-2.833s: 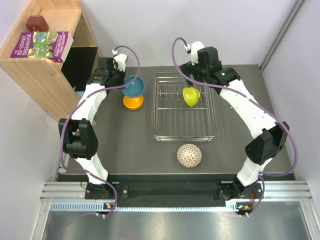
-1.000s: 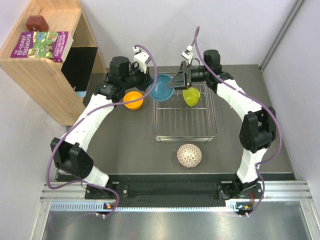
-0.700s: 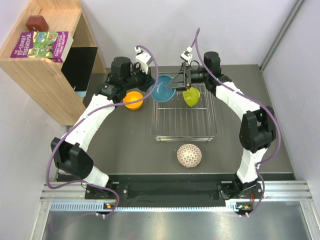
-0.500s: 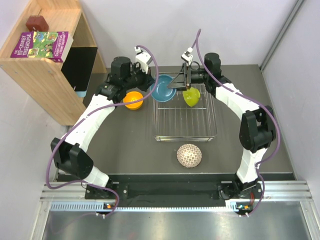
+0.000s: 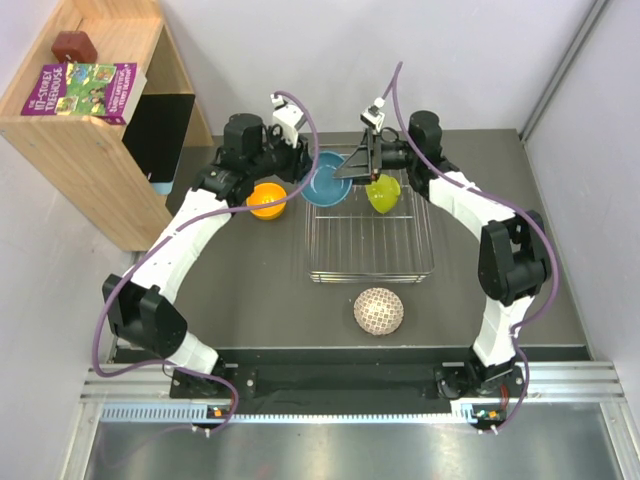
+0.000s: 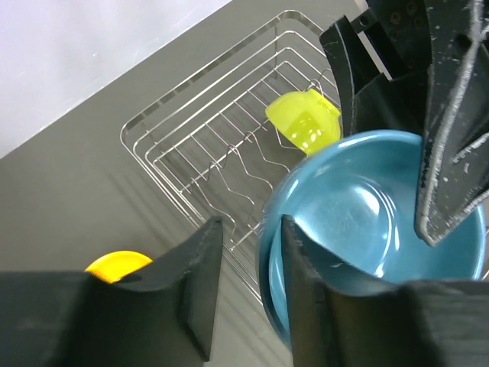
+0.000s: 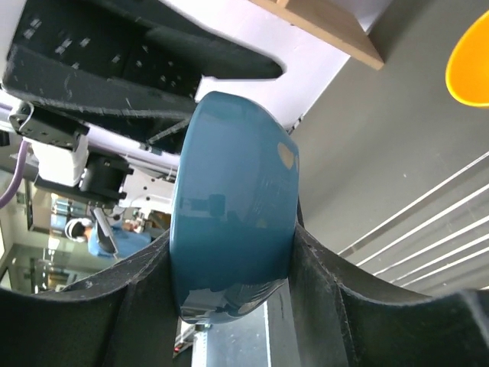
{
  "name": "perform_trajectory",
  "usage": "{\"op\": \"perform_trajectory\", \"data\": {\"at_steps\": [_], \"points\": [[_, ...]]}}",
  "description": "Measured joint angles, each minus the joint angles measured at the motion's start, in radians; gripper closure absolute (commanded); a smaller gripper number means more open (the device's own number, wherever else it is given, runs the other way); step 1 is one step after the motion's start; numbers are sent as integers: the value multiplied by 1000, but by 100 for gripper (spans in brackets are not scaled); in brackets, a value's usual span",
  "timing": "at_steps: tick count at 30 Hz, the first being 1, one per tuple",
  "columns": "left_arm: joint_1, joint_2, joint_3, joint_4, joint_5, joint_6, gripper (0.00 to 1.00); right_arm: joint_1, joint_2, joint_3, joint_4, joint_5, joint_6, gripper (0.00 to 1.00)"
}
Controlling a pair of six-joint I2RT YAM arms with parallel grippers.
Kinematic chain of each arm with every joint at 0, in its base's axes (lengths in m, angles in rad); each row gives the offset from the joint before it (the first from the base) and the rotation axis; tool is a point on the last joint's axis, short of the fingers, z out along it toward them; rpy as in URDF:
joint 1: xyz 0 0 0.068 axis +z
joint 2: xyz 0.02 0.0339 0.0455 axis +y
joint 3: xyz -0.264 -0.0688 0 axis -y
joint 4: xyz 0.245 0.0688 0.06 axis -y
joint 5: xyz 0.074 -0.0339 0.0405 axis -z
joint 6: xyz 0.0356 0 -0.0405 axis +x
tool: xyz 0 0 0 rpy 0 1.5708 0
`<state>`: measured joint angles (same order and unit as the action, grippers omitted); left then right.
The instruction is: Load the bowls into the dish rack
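The blue bowl (image 5: 325,180) hangs on edge over the dish rack's (image 5: 370,278) far left corner. My right gripper (image 5: 350,172) is shut on it, one finger on each face (image 7: 233,206). My left gripper (image 5: 303,172) stands open astride the bowl's rim (image 6: 359,222): one finger sits inside the bowl, the other is off its outer wall. A yellow-green bowl (image 5: 382,192) leans among the rack's prongs. The orange bowl (image 5: 266,199) sits on the table left of the rack. The white bowl with the brown lattice (image 5: 379,311) lies upside down in front of the rack.
A wooden shelf (image 5: 90,110) stands at the table's far left, with a book (image 5: 85,88) and a red object (image 5: 74,45) on top. Both arms meet over the rack's far left corner.
The right gripper closed on the blue bowl. The left jaws then opened off its rim. The bowl shifted slightly towards the rack.
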<state>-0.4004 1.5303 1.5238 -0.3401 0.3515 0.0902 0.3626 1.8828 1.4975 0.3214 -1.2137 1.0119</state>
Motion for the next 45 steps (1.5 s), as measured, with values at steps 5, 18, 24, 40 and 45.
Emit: {"op": "perform_trajectory", "data": {"at_steps": [5, 18, 24, 40, 45], "points": [[-1, 1, 0, 2, 0, 2, 42, 2, 0, -1, 45, -12, 27, 100], [-1, 1, 0, 4, 23, -6, 33, -4, 2, -18, 8, 34, -13, 100], [6, 1, 0, 6, 55, -28, 31, -10, 4, -26, -69, 79, -72, 100], [58, -23, 43, 1, 28, -66, 1, -19, 9, 144, -566, 348, -450, 100], [87, -48, 35, -5, -6, -57, 1, -19, 9, 241, -703, 508, -553, 100]]}}
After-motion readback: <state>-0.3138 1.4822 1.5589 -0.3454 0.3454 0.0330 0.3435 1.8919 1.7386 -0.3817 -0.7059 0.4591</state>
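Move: The right fingers hold the blue bowl's right rim, its middle about 5 cm to their left, while the left fingers, already part open, still straddle its left rim. From the right hand, the dish rack's middle is roughly 4 cm ahead, 8 cm right and 23 cm below; the lime bowl standing in it is about 10 cm ahead and 12 cm right. The orange bowl lies some 4 cm ahead of the left hand, 12 cm left and 25 cm below. The left fingers let go of the blue bowl's rim, opening wide, and late on the left hand backs off about 4 cm left and as much up, clear of the bowl. The right hand keeps its grip, waits briefly, then lowers the bowl some 5 cm and carries it forward about 7 cm and a little right over the rack, fingers tipping down and swinging clockwise some 25 degrees each. ##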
